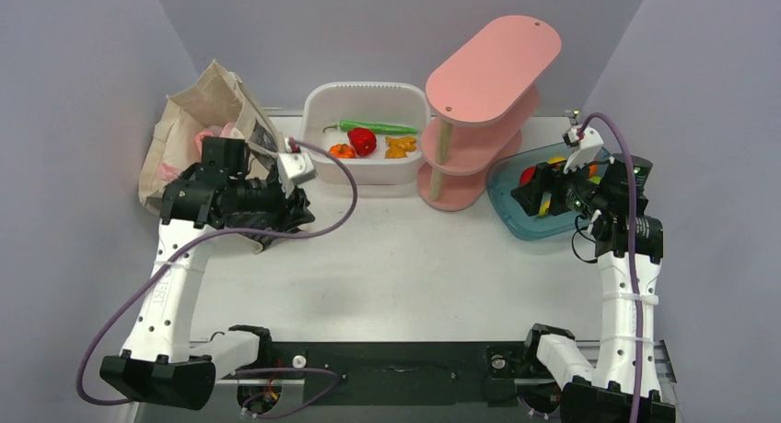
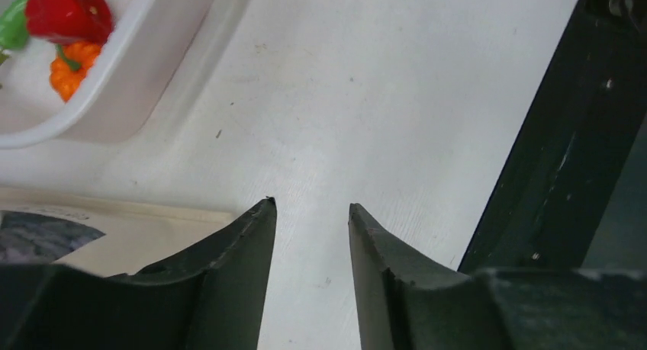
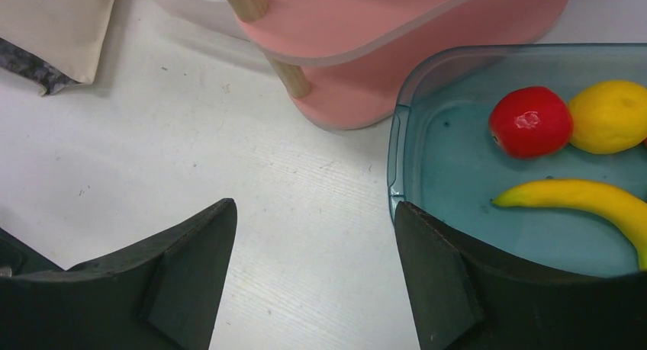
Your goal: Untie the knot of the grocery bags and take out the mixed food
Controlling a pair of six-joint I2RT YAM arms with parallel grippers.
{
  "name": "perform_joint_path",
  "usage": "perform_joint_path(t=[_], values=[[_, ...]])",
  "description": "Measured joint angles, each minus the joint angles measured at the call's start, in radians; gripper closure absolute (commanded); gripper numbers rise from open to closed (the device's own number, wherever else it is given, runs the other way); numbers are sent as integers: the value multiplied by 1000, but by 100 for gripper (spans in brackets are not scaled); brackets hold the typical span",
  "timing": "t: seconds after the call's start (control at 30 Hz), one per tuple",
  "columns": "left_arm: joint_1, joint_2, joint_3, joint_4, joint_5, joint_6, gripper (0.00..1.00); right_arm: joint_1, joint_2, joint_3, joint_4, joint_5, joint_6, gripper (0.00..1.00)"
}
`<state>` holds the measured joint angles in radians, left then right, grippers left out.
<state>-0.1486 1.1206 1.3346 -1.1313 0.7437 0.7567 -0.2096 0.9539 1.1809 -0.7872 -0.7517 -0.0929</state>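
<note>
The beige canvas tote (image 1: 189, 105) lies slumped at the table's back left, and the pink plastic bag (image 1: 204, 139) shows in its mouth. No knot can be made out, and the mixed food is hidden. My left gripper (image 1: 293, 209) hangs beside the tote's right edge. In the left wrist view it (image 2: 311, 205) is open by a narrow gap over bare table, with the tote's cloth (image 2: 114, 236) to its left. My right gripper (image 1: 521, 198) hovers at the left rim of the blue tray (image 1: 505, 216). It (image 3: 313, 203) is wide open and holds nothing.
A white tub (image 1: 315, 110) at the back holds a red pepper (image 1: 362, 141) and a long green pepper (image 1: 382, 126). A pink tiered shelf (image 1: 493, 59) stands right of it. The blue tray (image 3: 397, 129) holds an apple (image 3: 530, 121), a lemon (image 3: 610, 115) and a banana (image 3: 580, 197).
</note>
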Motion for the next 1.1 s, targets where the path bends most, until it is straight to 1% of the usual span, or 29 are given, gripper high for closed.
perform_joint_path(t=[0.03,0.1,0.2,0.27,0.33,0.4,0.5,0.63,0.7,0.83,0.9,0.97,1.1], values=[[0,19,41,2,-8,-45,51,0,-1,-2,0,0,0,28],[48,67,143,13,-5,-132,49,0,-3,-4,0,0,0,28],[272,138,293,120,44,-319,48,0,-8,-5,-1,-1,0,28],[402,163,338,203,39,-433,48,0,-8,-6,0,-4,1,28],[494,185,371,271,5,-529,48,0,-8,-10,0,-5,1,28],[538,214,403,308,-49,-587,47,0,-8,-14,0,-5,2,28],[571,279,444,339,-148,-631,46,1,-8,-18,0,-5,2,28],[594,433,486,331,-276,-639,43,1,-8,-21,-1,-4,1,28],[597,528,505,301,-330,-639,42,1,-8,-21,-1,-2,1,28],[591,688,509,217,-394,-637,42,1,-8,-21,-3,11,-3,28],[581,731,469,203,-414,-639,42,1,-8,-21,-8,15,-6,28],[568,735,401,211,-426,-642,42,1,-8,-22,-14,19,-10,28],[515,734,273,297,-449,-655,41,1,-8,-30,-27,30,-21,28]])
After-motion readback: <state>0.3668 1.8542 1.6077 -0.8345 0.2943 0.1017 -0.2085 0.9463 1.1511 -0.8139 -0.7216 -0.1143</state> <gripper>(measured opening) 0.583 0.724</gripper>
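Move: The pink plastic bag's knot, inside the tote bag, lies about 25 cm left of the left hand, 19 cm ahead and 15 cm lower. The tote bag's middle is some 21 cm left, 15 cm ahead and 15 cm below; the white bin stands roughly 13 cm right, 24 cm ahead and 18 cm below. From the right hand, the knot is about 75 cm left, 14 cm ahead and 15 cm lower. Left hand rises, swings some 30 cm left and forward, then dips to the knot, turning counter-clockwise, fingers opening. ##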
